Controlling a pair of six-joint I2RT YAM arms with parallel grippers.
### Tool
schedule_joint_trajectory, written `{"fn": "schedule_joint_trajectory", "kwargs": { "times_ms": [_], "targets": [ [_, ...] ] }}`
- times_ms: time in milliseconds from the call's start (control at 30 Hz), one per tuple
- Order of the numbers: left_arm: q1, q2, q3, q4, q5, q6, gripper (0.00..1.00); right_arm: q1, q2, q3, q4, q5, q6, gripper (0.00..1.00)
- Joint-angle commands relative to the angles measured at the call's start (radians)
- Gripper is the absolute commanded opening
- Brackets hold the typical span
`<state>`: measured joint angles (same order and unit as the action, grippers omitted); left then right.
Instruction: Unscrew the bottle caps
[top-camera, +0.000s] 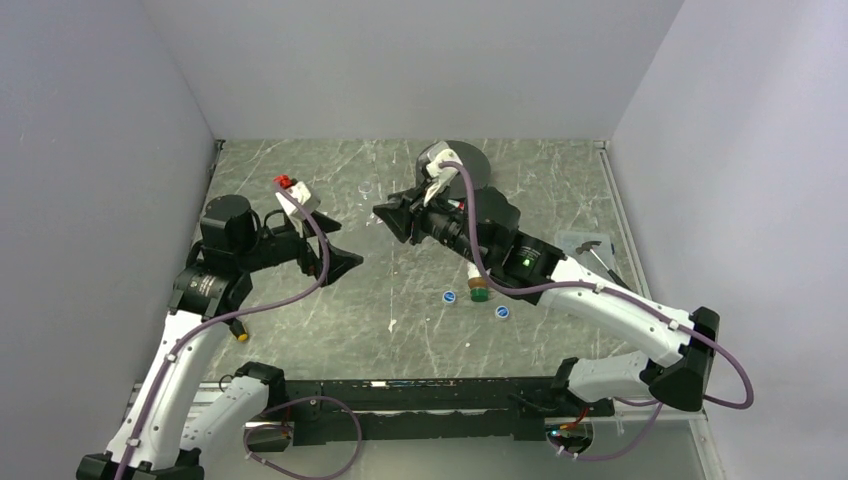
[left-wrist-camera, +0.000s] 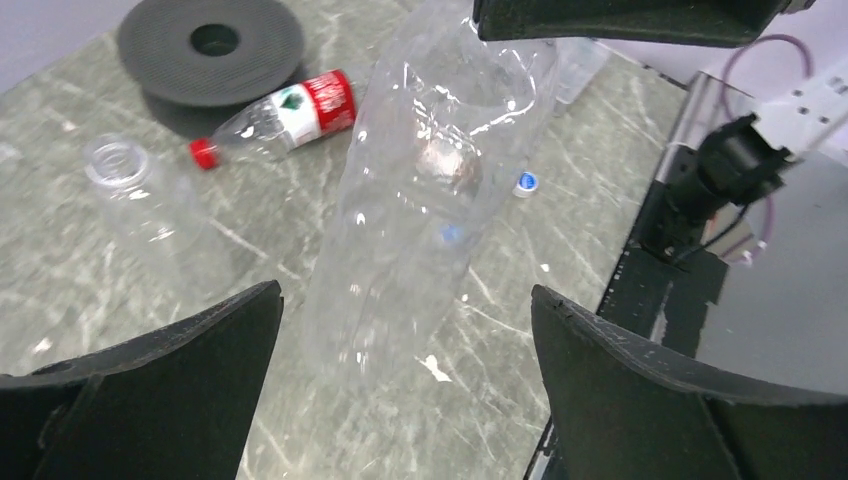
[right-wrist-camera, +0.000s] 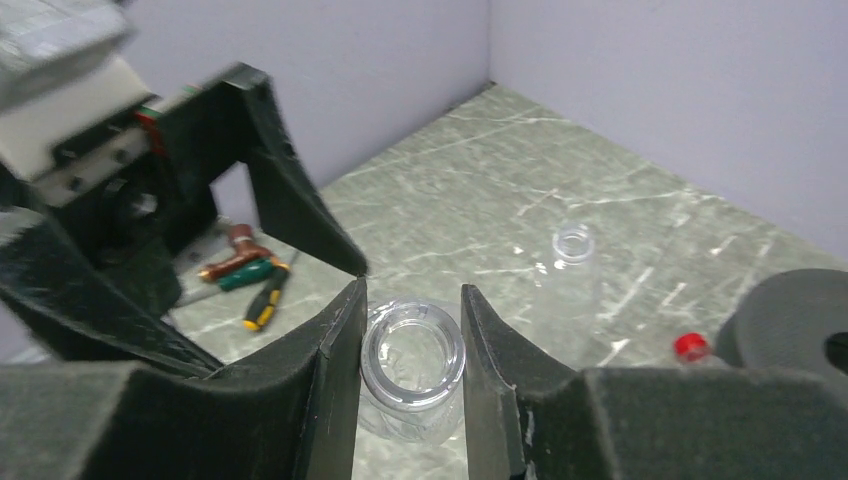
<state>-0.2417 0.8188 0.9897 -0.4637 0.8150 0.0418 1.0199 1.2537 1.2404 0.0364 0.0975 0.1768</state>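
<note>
My right gripper (right-wrist-camera: 412, 290) is shut on the open, capless neck of a plain clear bottle (left-wrist-camera: 420, 200) and holds it tilted above the table. My left gripper (left-wrist-camera: 405, 295) is open, with its fingers wide apart on either side of that bottle's lower body and not touching it. A second clear bottle (left-wrist-camera: 140, 200) stands uncapped further back. The red-label bottle (left-wrist-camera: 290, 110) lies on its side with its red cap (left-wrist-camera: 204, 152) on. The amber bottle (top-camera: 479, 285) with a green cap shows partly beside my right arm. Two blue caps (top-camera: 450, 296) (top-camera: 502, 312) lie loose on the table.
A black disc (top-camera: 465, 160) with a centre hole lies at the back of the table. Screwdrivers (right-wrist-camera: 250, 275) lie at the left near my left arm. Grey walls close in the table at the back and on both sides.
</note>
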Motion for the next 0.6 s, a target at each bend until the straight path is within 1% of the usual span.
{"fn": "schedule_joint_trajectory", "kwargs": {
  "times_ms": [0, 67, 267, 400, 467, 567],
  "targets": [
    [0.000, -0.034, 0.087, -0.086, -0.195, -0.008, 1.00, -0.039, 0.047, -0.006, -0.020, 0.030, -0.128, 0.03],
    [-0.001, -0.036, 0.115, -0.121, -0.218, -0.006, 1.00, -0.046, 0.084, -0.011, -0.014, 0.055, -0.154, 0.01],
    [-0.001, -0.033, 0.129, -0.155, -0.267, -0.033, 1.00, -0.043, 0.221, 0.018, -0.007, 0.118, -0.214, 0.00],
    [-0.001, -0.019, 0.147, -0.166, -0.318, -0.036, 0.99, -0.029, 0.267, -0.007, 0.036, 0.157, -0.242, 0.00],
    [-0.001, -0.008, 0.157, -0.175, -0.335, -0.074, 0.99, -0.020, 0.297, -0.017, 0.055, 0.184, -0.255, 0.00],
    [-0.001, 0.014, 0.174, -0.195, -0.346, -0.085, 0.99, -0.008, 0.334, -0.025, 0.082, 0.212, -0.267, 0.00]
  ]
}}
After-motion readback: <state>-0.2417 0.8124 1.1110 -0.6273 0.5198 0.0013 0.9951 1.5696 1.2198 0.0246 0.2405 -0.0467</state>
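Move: The right hand already holds the uncapped clear bottle near its neck. The bare table spot it heads for lies about 7 cm ahead, 2 cm left and some 35 cm below. Counted from that hand, the standing empty bottle is roughly 18 cm ahead and 8 cm left, the red-capped bottle 21 cm ahead and 12 cm right, and the nearer blue cap 3 cm ahead and 13 cm right. From the left hand the spot is about 10 cm ahead, 4 cm right, 28 cm down. Down and forward, the right hand carries the uncapped bottle from between the arms towards the bare table short of the standing bottle. It starts forward, then sinks mostly straight, about 15 cm in all, slowing at the end, while its leftward-pointing fingers tip down some 25 degrees and keep their grip. The left hand, already open and empty, backs off about 4 cm, chiefly left, turning counter-clockwise. ##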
